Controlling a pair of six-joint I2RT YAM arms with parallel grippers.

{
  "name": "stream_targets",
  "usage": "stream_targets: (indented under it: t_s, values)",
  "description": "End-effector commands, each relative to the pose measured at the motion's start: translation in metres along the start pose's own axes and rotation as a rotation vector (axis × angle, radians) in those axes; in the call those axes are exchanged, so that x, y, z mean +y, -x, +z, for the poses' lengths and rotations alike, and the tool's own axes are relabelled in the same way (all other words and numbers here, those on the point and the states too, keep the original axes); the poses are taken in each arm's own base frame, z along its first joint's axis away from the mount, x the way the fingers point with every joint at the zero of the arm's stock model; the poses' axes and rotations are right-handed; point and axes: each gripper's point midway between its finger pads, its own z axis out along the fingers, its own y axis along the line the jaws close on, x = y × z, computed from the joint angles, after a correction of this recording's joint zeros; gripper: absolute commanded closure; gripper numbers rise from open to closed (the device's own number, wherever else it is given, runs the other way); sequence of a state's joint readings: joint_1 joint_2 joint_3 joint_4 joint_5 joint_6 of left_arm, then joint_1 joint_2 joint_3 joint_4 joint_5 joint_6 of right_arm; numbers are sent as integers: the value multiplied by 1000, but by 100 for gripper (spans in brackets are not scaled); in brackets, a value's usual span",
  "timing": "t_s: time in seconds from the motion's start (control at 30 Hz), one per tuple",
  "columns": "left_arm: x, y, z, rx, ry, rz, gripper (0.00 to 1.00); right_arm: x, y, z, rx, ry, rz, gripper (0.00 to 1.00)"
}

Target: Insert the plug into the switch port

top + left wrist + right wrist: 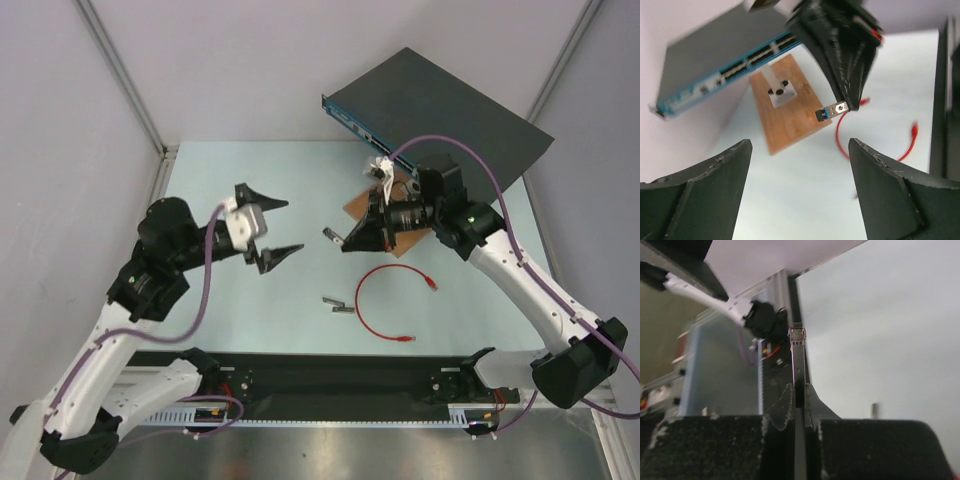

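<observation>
The thin red cable (362, 305) lies looped on the table, with one red plug (430, 283) at its far end and another (405, 340) at its near end. Neither gripper touches it. The switch (450, 110) stands at the back right, its teal front face (730, 75) lined with dark ports (755, 57). My right gripper (347, 240) hangs left of the wooden board, shut on a small grey metal piece (798, 355) that sticks out past its tips. My left gripper (291, 226) faces it from the left, open and empty, fingers (715, 170) wide apart.
A brown wooden board (787, 105) carrying a white block (780, 92) lies in front of the switch, partly under the right arm. Two more small grey metal pieces (338, 304) rest on the table left of the cable loop. Purple cables trail from both arms.
</observation>
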State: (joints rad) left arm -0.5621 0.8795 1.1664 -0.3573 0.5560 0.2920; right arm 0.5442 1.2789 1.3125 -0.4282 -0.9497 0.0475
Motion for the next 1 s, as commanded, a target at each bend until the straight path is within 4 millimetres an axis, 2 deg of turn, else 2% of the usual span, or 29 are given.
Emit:
stream_targets:
  t_s: [0.0,0.1,0.17,0.3,0.5,0.97]
  values:
    - [-44,-12,-10,-44,-289,487,16,47,-31,-5,107,234,68,100]
    - [-65,-28,-14,-31,-403,625,19,59,-45,-4,156,287,102,100]
    - [-70,-31,-12,-33,-428,696,21,62,-52,-2,171,300,117,100]
    - [-83,-38,-5,-37,-494,721,32,69,-58,3,184,341,149,100]
    - [-100,-44,3,-32,-580,760,39,67,-59,9,183,351,200,100]
    - [-106,-52,15,-6,-623,789,55,64,-58,15,187,355,228,100]
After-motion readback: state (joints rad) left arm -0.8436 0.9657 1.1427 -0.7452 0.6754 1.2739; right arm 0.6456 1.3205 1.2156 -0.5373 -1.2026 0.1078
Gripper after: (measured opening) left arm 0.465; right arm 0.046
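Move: The plug is still pinched by the right fingers, its middle about 2 cm to the left of that hand; the open left gripper waits roughly 10 cm to the right hand's left and 5 cm above. From the left hand the plug is some 8 cm right, level fore-and-aft, 5 cm below. On the table, about 28 cm below the right hand, the two spare plugs lie 3 cm left and 1 cm back of it, the red cable's middle 7 cm right and level. Back, down and to the right, the left hand swoops to the plug's free end, first about 6 cm back, then 9 cm down, rolling and swinging its fingers clockwise to point right and slightly down, their gap narrowing to about half without shutting. The right hand keeps its pinch, draws the plug 8 cm back and 4 cm down, turns it some 20 degrees counter-clockwise, then holds still. ##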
